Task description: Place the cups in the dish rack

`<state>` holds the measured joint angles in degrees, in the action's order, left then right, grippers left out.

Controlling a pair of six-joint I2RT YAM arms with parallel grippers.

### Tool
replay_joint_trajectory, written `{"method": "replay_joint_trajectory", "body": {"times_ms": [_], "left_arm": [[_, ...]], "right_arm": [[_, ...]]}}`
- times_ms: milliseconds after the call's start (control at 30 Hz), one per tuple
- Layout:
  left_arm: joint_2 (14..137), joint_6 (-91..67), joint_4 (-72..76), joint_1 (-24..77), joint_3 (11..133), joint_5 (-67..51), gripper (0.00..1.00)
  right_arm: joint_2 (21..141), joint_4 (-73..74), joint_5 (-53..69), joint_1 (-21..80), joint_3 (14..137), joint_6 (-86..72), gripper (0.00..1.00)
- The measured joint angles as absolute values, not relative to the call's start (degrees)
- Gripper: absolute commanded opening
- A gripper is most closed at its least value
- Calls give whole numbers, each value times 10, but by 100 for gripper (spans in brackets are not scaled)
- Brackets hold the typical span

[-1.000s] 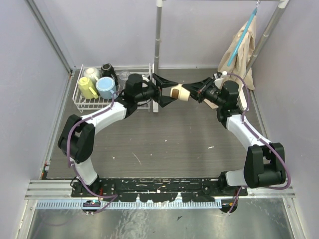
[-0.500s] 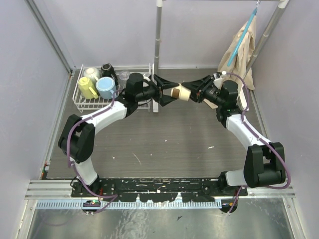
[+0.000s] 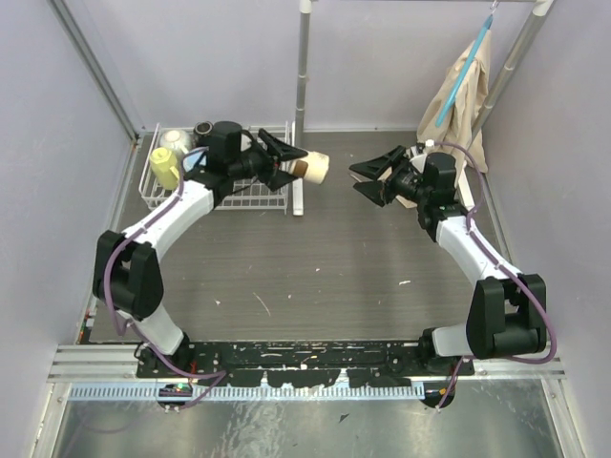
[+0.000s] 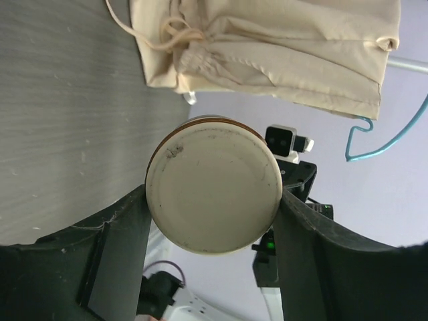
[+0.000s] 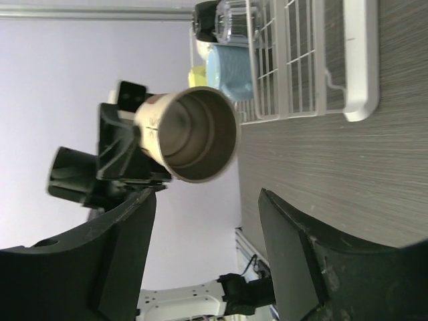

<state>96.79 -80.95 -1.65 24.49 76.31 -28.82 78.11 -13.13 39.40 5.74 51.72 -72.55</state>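
Observation:
My left gripper (image 3: pixel 298 166) is shut on a cream-tan cup (image 3: pixel 313 167) and holds it on its side in the air, just right of the dish rack (image 3: pixel 256 197). The left wrist view shows the cup's round base (image 4: pixel 212 174) pinched between the fingers (image 4: pixel 127 234). My right gripper (image 3: pixel 367 181) is open and empty, a short way right of the cup, whose mouth (image 5: pixel 197 134) faces it. In the rack sit a yellow mug (image 3: pixel 164 168), a pale mug (image 3: pixel 178 141), a black mug (image 3: pixel 203 129), a light blue mug (image 5: pixel 227 70) and a clear glass (image 5: pixel 237 15).
An upright white-grey pole (image 3: pixel 302 76) stands just right of the rack, its base (image 5: pixel 361 60) on the table. A cream cloth bag (image 3: pixel 463 91) and a blue hanger (image 3: pixel 456 81) hang at the back right. Purple walls close in both sides.
The right gripper has let go of the cup and opened. The left gripper has closed on it and swung left and back with it, toward the rack.

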Motion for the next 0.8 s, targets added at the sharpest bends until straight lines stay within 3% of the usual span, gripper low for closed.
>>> {"method": "replay_joint_trajectory", "body": {"times_ms": [567, 800], "left_arm": [[992, -415, -423, 197, 1102, -81, 18], [1045, -305, -514, 197, 1150, 13, 17]], "right_arm": [[778, -1, 386, 38, 538, -612, 69], [764, 24, 385, 32, 539, -594, 69]]}}
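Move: The left hand already holds the cream cup; the bare right part of the dish rack it is headed for lies about 15 cm to its left, 6 cm ahead and 14 cm lower. The blue cup stands there some 27 cm left and 5 cm ahead, the glass about 20 cm left and 11 cm ahead. The stand's foot bar is roughly straight below, about 25 cm down. From the empty right hand, that rack space is some 34 cm left and 7 cm ahead, 14 cm down. Leftward, with some reach forward, the left hand swings the pinched cream cup about 13 cm to over the right part of the dish rack, climbing some 7 cm and then sinking most of that back. Meanwhile the wrist rolls nearly 60 degrees, bringing the fingers from pointing rightward to forward and down. The right hand, empty and open, sinks 3 cm and eases right, away from the cup. ##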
